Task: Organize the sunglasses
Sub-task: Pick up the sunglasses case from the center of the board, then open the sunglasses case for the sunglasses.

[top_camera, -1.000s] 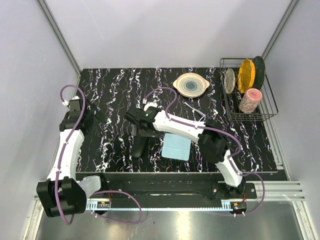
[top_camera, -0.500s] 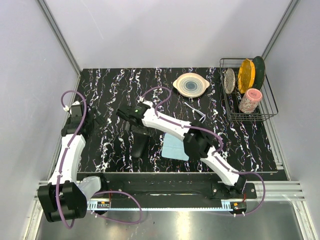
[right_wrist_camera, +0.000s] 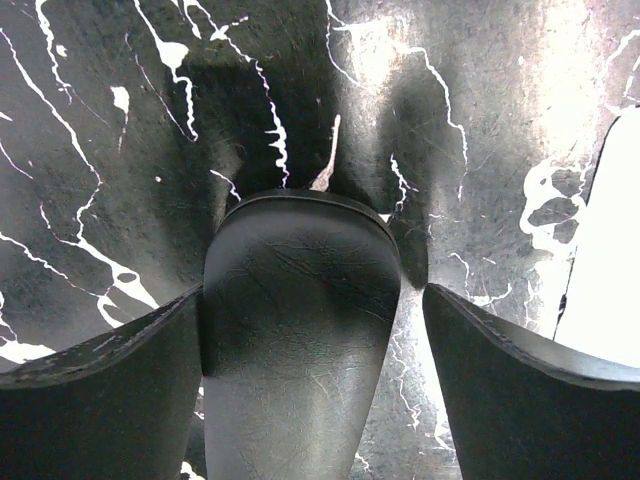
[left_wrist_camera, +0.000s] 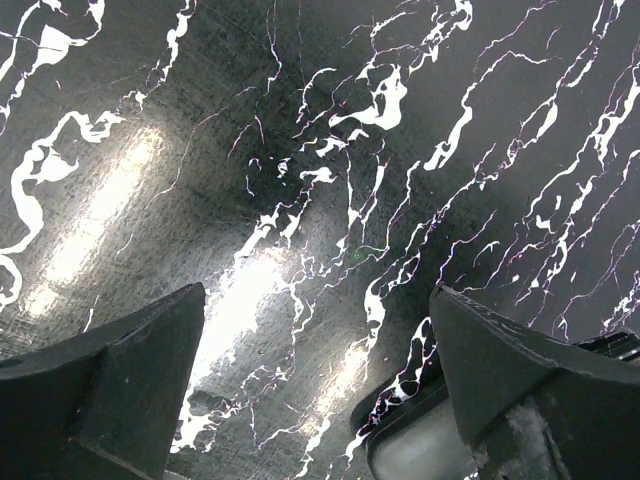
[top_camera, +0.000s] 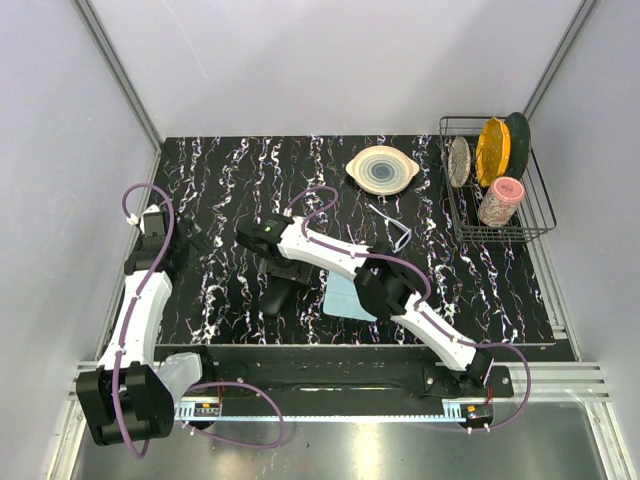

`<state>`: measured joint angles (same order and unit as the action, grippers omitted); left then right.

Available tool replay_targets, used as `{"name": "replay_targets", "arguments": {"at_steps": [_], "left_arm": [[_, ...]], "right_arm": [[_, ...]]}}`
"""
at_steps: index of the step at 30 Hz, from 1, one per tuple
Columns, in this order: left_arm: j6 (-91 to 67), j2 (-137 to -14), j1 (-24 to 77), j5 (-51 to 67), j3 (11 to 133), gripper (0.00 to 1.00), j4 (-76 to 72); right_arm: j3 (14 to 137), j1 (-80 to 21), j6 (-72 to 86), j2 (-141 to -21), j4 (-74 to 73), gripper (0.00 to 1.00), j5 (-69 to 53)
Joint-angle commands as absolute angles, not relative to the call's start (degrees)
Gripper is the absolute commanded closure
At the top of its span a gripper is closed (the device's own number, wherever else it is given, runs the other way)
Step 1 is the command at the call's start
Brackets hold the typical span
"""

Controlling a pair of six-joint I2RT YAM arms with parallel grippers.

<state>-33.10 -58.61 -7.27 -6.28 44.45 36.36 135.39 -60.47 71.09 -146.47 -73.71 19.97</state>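
The sunglasses [top_camera: 392,226], thin and silvery, lie on the black marbled table right of centre, away from both grippers. A closed black case [top_camera: 277,295] lies near the middle. My right gripper [top_camera: 282,266] hangs low over the case's far end. In the right wrist view the case [right_wrist_camera: 300,340] fills the space between that gripper's [right_wrist_camera: 312,300] open fingers; the left finger sits against it and the right finger stands off with a gap. My left gripper [top_camera: 196,246] is open over bare table at the left, with nothing between its [left_wrist_camera: 318,295] fingers.
A light blue cloth [top_camera: 344,298] lies right of the case, partly under the right arm. A round plate [top_camera: 381,169] sits at the back. A wire dish rack [top_camera: 535,205] with dishes and a pink cup [top_camera: 500,201] stands at the back right.
The right arm has swung left and stretched out, and its elbow now covers more of the cloth. Its gripper has come down around the case's end. The left arm barely shifted.
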Motion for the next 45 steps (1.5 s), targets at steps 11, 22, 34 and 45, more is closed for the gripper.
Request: {"name": "replay_targets", "arguments": {"at_steps": [11, 22, 34, 45], "left_arm": [[-33.0, -58.6, -7.5, -6.8, 44.6, 0.01, 34.2], [-28.1, -55.5, -7.5, 8.2, 47.1, 0.01, 28.7], [-43.6, -60.0, -6.7, 55.5, 48.8, 0.01, -11.8], [-61.7, -67.5, 6.8, 63.4, 63.0, 0.01, -33.1]], "right_arm": [[133.9, -60.3, 69.2, -144.3, -71.9, 0.47, 19.7], [120.7, -53.4, 43.5, -121.6, -51.6, 0.83, 18.3], [118.3, -35.9, 24.5, -103.7, -38.6, 0.89, -10.8], [112.7, -34.1, 30.2, -93.7, -19.2, 0.90, -39.1]]}}
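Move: The right gripper is low over the far part of the sunglasses case, with the open fingers either side of it; the case's middle lies some 4 cm back and about 1 cm left, roughly level with the hand. The light-blue cloth is about 16 cm to the right and 6 cm back, the sunglasses 24 cm right and 6 cm ahead. From the left hand the case is some 19 cm right, 5 cm back and 11 cm below. The right fingers close on the sides of the sunglasses case near its far end and keep it pinched while the arm lifts it nearly 40 cm, swinging forward and right, then partly back, as the wrist tips up, its left side rising, and turns counter-clockwise. The left arm waits, then rises about 25 cm and sweeps 20 cm right towards the case, open, tipping up and turning clockwise. ##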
